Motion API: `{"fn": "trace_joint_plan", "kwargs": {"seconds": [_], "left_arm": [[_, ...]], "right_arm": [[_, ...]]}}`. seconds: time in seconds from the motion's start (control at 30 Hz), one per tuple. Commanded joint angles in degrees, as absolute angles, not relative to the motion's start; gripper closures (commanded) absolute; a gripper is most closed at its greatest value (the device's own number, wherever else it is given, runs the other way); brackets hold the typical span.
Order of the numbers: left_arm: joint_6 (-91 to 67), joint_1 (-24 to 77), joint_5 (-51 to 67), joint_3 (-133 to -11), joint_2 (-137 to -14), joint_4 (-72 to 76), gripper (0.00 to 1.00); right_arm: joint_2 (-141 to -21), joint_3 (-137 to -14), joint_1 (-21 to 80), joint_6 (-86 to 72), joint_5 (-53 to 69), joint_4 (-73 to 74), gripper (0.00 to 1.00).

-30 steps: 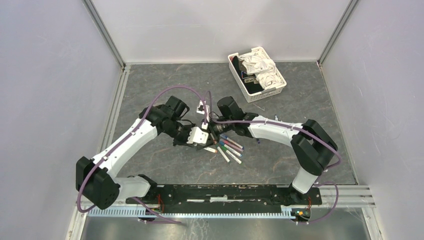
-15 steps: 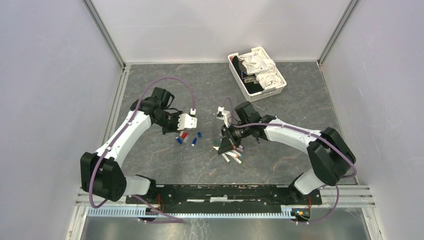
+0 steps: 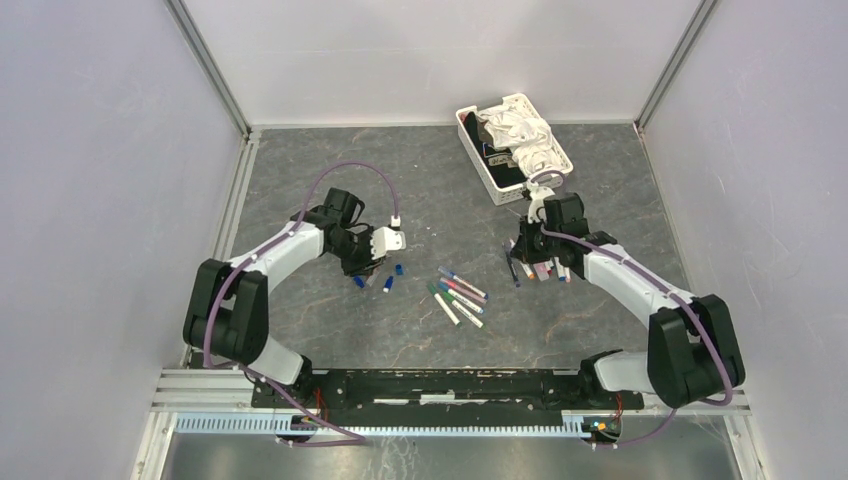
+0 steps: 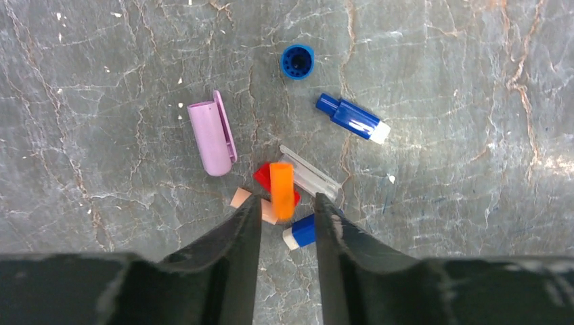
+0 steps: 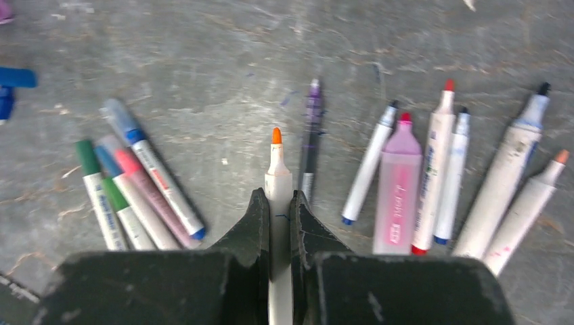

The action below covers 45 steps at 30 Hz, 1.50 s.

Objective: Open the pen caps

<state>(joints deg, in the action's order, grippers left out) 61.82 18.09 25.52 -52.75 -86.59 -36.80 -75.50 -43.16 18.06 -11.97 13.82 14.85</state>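
Loose pen caps lie under my left gripper (image 4: 284,206): a purple one (image 4: 211,137), a round blue one (image 4: 297,61), a blue one with a white end (image 4: 352,118), a red one (image 4: 265,177) and a clear one (image 4: 310,175). A blurred orange cap (image 4: 281,191) is between the open fingertips, touching neither finger. My right gripper (image 5: 278,196) is shut on the white barrel of an uncapped orange-tipped pen (image 5: 276,159). Several uncapped pens (image 5: 433,183) lie to its right and capped pens (image 5: 135,183) to its left.
A white basket (image 3: 466,128) of cloth stands at the back right. In the top view the cap pile (image 3: 386,282) is left of centre, the capped pens (image 3: 458,295) in the middle and the uncapped pens (image 3: 548,270) beneath the right gripper (image 3: 527,252).
The arms drew apart: the left one carried the orange cap to the cap pile and opened its jaws; the right one carried the orange-tipped pen right, over the uncapped pens.
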Motion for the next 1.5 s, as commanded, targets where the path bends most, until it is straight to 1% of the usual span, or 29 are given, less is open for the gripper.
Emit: {"fn": "trace_joint_plan", "kwargs": {"seconds": [0.0,0.07,0.1,0.17,0.2,0.23,0.3,0.4,0.57,0.73,0.83,0.9,1.1,1.17,1.23,1.47], "left_arm": [[56.93,18.46,25.59,-54.99,-86.57,-33.55,0.53],[57.05,18.42,26.54,-55.74,-85.75,-34.94,0.45],[57.04,18.45,27.11,-56.25,-85.29,-35.82,0.44],[56.92,18.45,28.62,-57.79,-84.11,-38.05,0.34],[56.62,18.46,29.38,-58.68,-83.66,-38.98,0.33],[56.09,18.46,30.34,-60.11,-83.23,-39.83,0.25],[54.8,18.46,31.36,-62.59,-82.53,-41.7,0.14],[52.46,18.38,32.3,-66.37,-81.82,-44.49,0.1],[50.32,18.36,33.9,-70.68,-80.85,-48.66,0.05],[50.17,18.37,33.8,-71.59,-79.77,-49.47,0.04],[49.66,18.37,33.35,-71.75,-79.55,-49.47,0.03],[49.37,18.37,33.12,-72.09,-79.55,-49.54,0.0],[47.74,18.29,32.94,-73.19,-78.58,-48.62,0.0],[47.79,18.32,32.94,-73.46,-78.41,-48.78,0.0],[47.96,18.3,32.91,-73.69,-78.31,-49.12,0.0],[47.41,18.28,32.55,-75.72,-77.93,-50.31,0.0]], "right_arm": [[-76.81,-42.62,17.19,-12.4,5.15,9.59,1.0],[-78.47,-42.86,17.18,-12.34,3.86,8.0,1.0],[-79.65,-43.25,17.18,-12.48,3.74,7.72,1.0],[-81.83,-44.08,17.19,-12.69,3.99,7.02,1.0],[-82.82,-44.25,17.21,-12.97,4.12,6.36,0.99],[-83.67,-44.3,17.29,-13.17,4.49,5.5,0.98],[-85.02,-44.64,17.36,-13.7,5.51,4.88,0.97],[-85.39,-44.96,18.36,-14.23,5.48,3.71,0.95],[-86.41,-46.72,21.9,-14.43,4.04,3.73,0.93],[-88.85,-47.28,24.6,-15.03,3.77,3.41,0.92],[-90.69,-47.12,25.0,-15.16,2.55,3.46,0.85],[-91.96,-47.2,25.12,-14.7,1.61,3.98,0.82],[-93.38,-46.16,25.91,-13.21,-2.22,5.16,0.65],[-93.05,-45.64,26.15,-12.98,-2.3,5.21,0.61],[-92.5,-45.23,26.23,-12.92,-2.75,5.4,0.59],[-85.52,-45.18,29.05,-12.92,-4.37,6.36,0.59]]}}
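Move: The right hand holds the uncapped orange pen; its resting spot is about 3 cm ahead, 2 cm left and 7 cm below, with the purple pen about 3 cm ahead and 1 cm left, and the pink highlighter 2 cm ahead and 5 cm right. The left hand's caps pile is 1 cm back, 1 cm right and 4 cm below; the pink cap is 3 cm ahead and 3 cm right, the upright blue cap 1 cm back and 8 cm right. The right fingers lay the orange pen on the table and open around it, having dipped right, swung some 5 cm left with a small lift, then sunk to about 6 cm below their start. The left fingers, already parting around the orange cap, spread fully as that hand rises about 13 cm off the caps pile, easing right. ##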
